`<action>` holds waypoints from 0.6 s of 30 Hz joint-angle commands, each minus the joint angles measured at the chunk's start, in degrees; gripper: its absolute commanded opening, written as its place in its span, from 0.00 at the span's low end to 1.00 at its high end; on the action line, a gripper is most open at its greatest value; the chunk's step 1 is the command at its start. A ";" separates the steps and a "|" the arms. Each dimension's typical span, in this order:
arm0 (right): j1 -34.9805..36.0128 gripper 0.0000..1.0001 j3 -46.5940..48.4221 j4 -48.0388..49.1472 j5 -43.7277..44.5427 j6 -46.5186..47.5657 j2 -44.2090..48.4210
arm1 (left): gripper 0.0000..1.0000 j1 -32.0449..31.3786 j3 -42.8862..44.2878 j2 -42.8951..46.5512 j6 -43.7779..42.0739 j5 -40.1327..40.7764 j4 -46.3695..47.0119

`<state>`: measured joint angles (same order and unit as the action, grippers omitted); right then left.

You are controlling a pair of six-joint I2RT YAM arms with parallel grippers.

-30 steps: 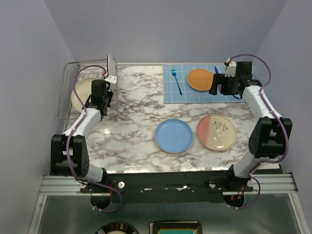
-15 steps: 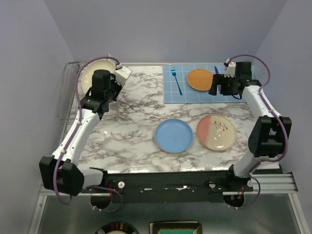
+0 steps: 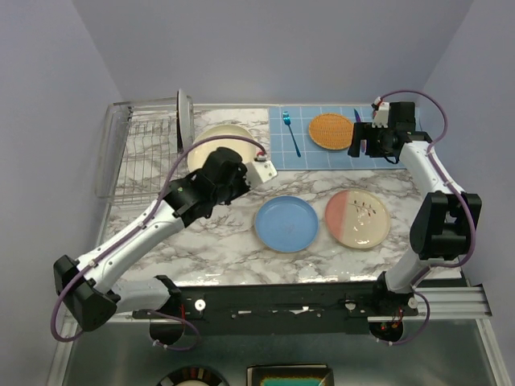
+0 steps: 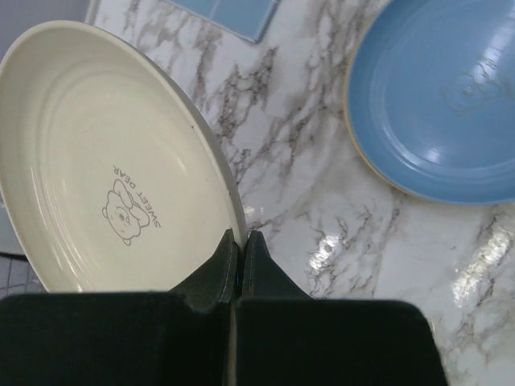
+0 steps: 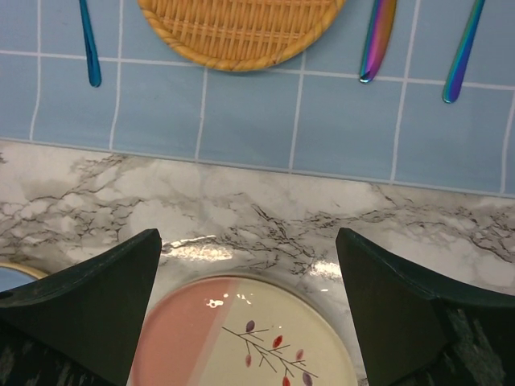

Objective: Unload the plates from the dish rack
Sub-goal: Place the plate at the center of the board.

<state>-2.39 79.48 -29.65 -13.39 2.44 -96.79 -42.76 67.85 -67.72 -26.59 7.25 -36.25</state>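
Note:
My left gripper (image 3: 231,163) is shut on the rim of the plain cream plate (image 3: 216,143), which hangs tilted over the marble table between the rack and the blue mat. In the left wrist view the fingers (image 4: 217,265) pinch the rim of that cream plate (image 4: 105,161), which has a small bear print. The silver wire dish rack (image 3: 141,153) stands at the far left; another plate (image 3: 183,115) stands on edge at its back right. The pink and cream twig plate (image 3: 356,218) (image 5: 241,338) lies flat front right. My right gripper (image 3: 358,141) (image 5: 248,241) hangs open above the mat's edge, holding nothing.
A blue plate (image 3: 286,223) (image 4: 451,104) lies flat at the table's middle, just right of the held plate. The blue grid mat (image 3: 314,158) at the back right carries an orange woven disc (image 3: 331,130) (image 5: 241,28), a blue fork (image 3: 291,133) and other cutlery (image 5: 378,32).
The left arm has lifted the cream plate out of the rack and swung it right and forward over the table. The right arm has not moved.

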 commanded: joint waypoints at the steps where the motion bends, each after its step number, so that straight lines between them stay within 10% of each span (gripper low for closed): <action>1: -0.95 0.98 0.50 0.82 6.79 -0.15 2.92 | 0.00 -8.20 -3.43 -4.51 -0.22 4.70 0.20; 18: -5.43 0.98 0.94 -0.06 3.72 -0.50 2.49 | 0.00 -25.96 -6.94 -17.70 4.97 5.50 10.05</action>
<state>-7.75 79.48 -29.45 -8.03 2.42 -93.86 -65.80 62.67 -83.26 -23.90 11.53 -30.96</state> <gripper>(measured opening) 0.985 0.020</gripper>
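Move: The left hand already holds the cream plate by its rim and takes it to the blue plate, about 14 cm to its right, 5 cm nearer the base and 22 cm below. The red-and-cream plate lies about 35 cm right and 4 cm back; the teal fork is some 23 cm ahead and 17 cm right. From the right hand, the blue plate is about 18 cm back, 20 cm left and 14 cm down. Down, to the right and back towards its base, the left hand sweeps the cream plate about 17 cm in all towards the blue plate, quickest in the first half. The wrist turns some 20 degrees clockwise and its left side rises, the fingers staying shut on the rim. The right hand, open and empty, shifts about 6 cm right and 2 cm up. ##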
